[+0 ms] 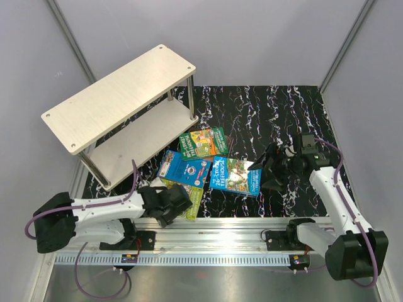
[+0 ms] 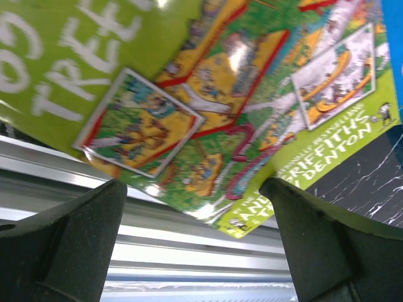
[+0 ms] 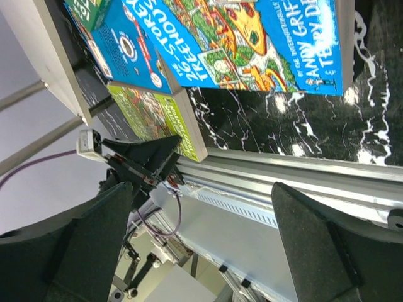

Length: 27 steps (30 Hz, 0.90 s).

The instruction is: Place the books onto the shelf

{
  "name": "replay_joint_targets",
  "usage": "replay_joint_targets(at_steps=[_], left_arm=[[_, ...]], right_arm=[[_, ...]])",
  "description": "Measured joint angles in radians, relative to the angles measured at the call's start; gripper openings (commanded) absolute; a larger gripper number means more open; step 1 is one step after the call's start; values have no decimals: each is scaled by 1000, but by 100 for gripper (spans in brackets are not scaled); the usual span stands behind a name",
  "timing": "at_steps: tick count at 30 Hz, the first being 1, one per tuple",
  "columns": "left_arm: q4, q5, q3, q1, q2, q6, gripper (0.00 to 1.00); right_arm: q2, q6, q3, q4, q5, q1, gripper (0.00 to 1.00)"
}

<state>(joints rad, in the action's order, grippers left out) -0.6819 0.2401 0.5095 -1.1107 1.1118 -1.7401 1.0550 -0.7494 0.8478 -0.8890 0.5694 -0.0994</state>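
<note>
Several books lie on the black marbled mat in front of the shelf (image 1: 119, 94): a green one (image 1: 203, 143), a blue one (image 1: 184, 168), a blue-green one (image 1: 236, 175) and a lime-green one (image 1: 194, 200) at the mat's near edge. My left gripper (image 1: 178, 204) is open, right at the lime-green book's near edge. In the left wrist view that book (image 2: 208, 94) fills the top and my fingers (image 2: 69, 245) are spread to either side of its corner, which shows between them. My right gripper (image 1: 263, 173) is open and empty beside the blue-green book (image 3: 252, 38).
An aluminium rail (image 1: 214, 223) runs along the near edge, just under the lime-green book's corner. Grey walls close in the sides and back. The shelf's metal legs (image 1: 191, 94) stand at the mat's left. Bare mat (image 1: 283, 113) lies at the back right.
</note>
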Motion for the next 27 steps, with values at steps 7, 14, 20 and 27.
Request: replay_joint_targets(at_steps=[7, 14, 20, 27], left_arm=[[-17, 98, 99, -76, 145, -87, 99], [-8, 90, 193, -98, 293, -145, 98], [90, 58, 211, -141, 351, -200, 46], [361, 77, 249, -241, 479, -272, 5]], right_arm=[[-40, 51, 0, -78, 0, -38, 100], [-63, 95, 0, -128, -4, -101, 100], [-81, 114, 0, -137, -11, -150, 100], [-113, 123, 0, -139, -17, -187, 100]])
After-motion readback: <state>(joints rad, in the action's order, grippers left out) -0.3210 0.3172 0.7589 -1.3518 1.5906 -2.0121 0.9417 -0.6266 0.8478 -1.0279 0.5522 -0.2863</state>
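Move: For the left hand, wide open and low at the green book's near edge, that book's middle lies about 6 cm ahead, 3 cm to the left and roughly 1 cm below. The plain blue book is some 16 cm ahead of this hand, straight out, and the 26-Storey book 14 cm ahead and 20 cm to its right. From the right hand, the green book lies about 31 cm left, 3 cm back and 14 cm lower. The left hand sweeps low to the robot's right by about 15 cm, slowly at first and then faster, taking the green book along while its fingers close from wide open to under a third around that book's near right corner. The right hand, still open and high, draws back some 6 cm and turns about 15 degrees counter-clockwise. ##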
